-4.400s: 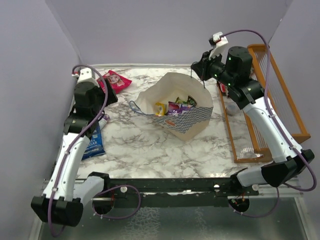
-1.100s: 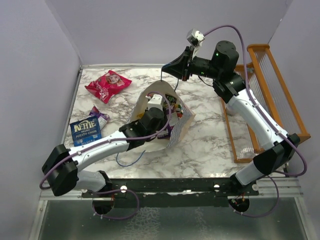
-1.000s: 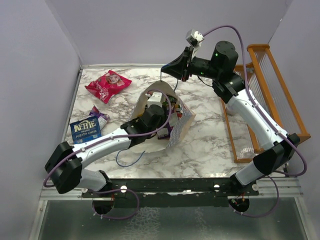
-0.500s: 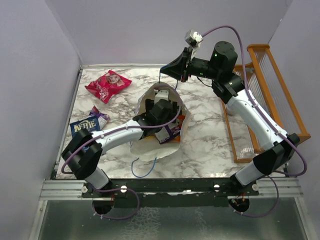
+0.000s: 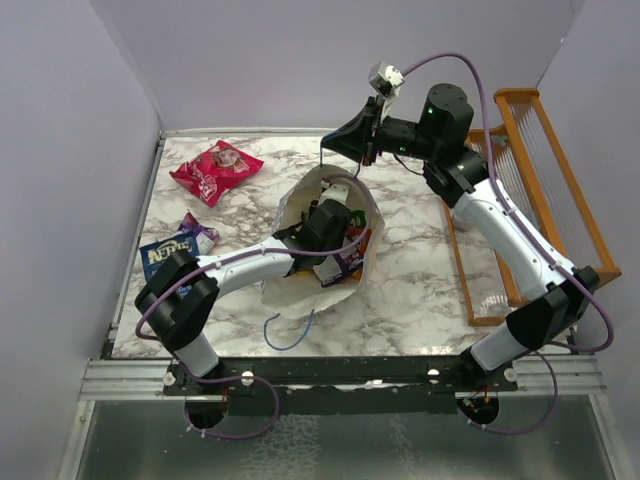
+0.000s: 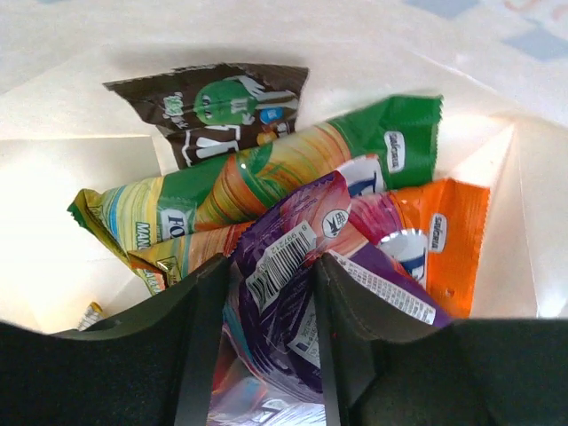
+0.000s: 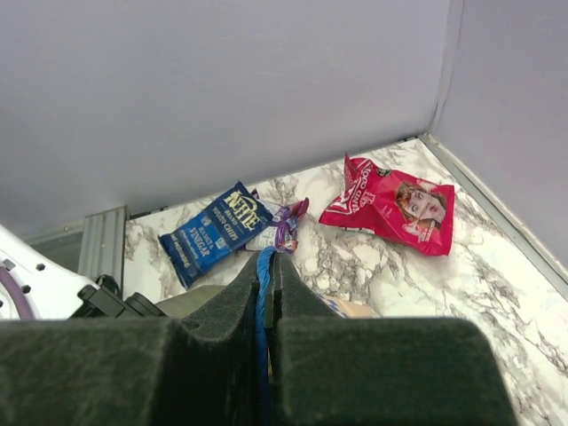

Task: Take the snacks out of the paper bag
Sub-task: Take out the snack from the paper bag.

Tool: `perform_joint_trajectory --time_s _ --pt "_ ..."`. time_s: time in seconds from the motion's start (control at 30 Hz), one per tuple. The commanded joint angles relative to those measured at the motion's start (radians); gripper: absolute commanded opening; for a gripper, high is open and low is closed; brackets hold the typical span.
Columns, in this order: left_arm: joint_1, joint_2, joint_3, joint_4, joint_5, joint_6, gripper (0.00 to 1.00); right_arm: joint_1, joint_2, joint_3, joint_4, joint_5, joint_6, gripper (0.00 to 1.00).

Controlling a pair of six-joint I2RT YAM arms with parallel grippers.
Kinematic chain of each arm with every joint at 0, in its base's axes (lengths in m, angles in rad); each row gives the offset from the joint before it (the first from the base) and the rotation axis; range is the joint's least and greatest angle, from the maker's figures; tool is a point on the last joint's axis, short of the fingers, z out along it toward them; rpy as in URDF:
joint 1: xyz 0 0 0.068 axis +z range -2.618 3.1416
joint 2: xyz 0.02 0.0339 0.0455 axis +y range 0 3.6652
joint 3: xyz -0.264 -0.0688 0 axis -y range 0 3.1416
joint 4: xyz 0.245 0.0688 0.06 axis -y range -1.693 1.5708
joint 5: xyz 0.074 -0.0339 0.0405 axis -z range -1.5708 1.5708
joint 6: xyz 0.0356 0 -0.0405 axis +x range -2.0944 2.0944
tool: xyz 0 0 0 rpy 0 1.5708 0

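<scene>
The paper bag (image 5: 300,292) stands mid-table with its mouth held open. My right gripper (image 5: 352,141) hangs above its far rim, shut on the bag's thin blue cord handle (image 7: 264,275). My left gripper (image 5: 337,228) reaches deep inside the bag. In the left wrist view its jaws (image 6: 271,275) press both sides of a crumpled purple packet (image 6: 284,319). Behind that lie a green packet (image 6: 266,173), a brown candy packet (image 6: 222,106) and an orange packet (image 6: 448,231). Outside the bag lie a pink-red bag (image 5: 217,168), a dark blue chips bag (image 5: 160,255) and a small purple pack (image 5: 200,232).
An orange wooden rack (image 5: 530,200) stands along the right edge, behind my right arm. The bag's other blue cord (image 5: 290,335) trails on the marble table (image 5: 420,290) toward the near edge. Grey walls close in the left, back and right.
My left arm has pushed further into the bag; its jaws spread wide, then narrowed round the purple packet. The bag shifted slightly. The right gripper kept hold of the cord.
</scene>
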Motion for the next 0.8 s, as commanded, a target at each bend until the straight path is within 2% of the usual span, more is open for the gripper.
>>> perform_joint_trajectory --time_s 0.0,0.17,0.53,0.77 --pt "0.004 -0.006 0.018 -0.018 0.079 0.007 0.34 0.006 -0.071 0.014 0.085 0.0 -0.017 0.02" --pt "0.004 -0.068 0.018 -0.043 0.107 0.009 0.18 0.006 -0.077 0.004 0.061 0.042 -0.056 0.02" --pt "0.003 -0.346 0.0 -0.063 0.338 0.049 0.14 0.005 -0.095 -0.006 -0.041 0.409 -0.119 0.02" --pt "0.003 -0.485 -0.017 -0.065 0.468 0.078 0.1 0.005 -0.105 -0.003 -0.052 0.556 -0.113 0.02"
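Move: The purple snack pack lies between and just under the half-open left fingers, its middle about 2 cm to their right and 3 cm below. Within the paper bag the green pack is some 5 cm ahead and 2 cm right of the hand, the orange one 3 cm ahead and 4 cm right, both about 5 cm lower. From the right hand, holding the handle, the purple pack is roughly 32 cm below, 1 cm right and level fore-and-aft. Left fingers close on the purple pack and lift it some 15 cm, drawing back; right shifts held handle forward-right. ##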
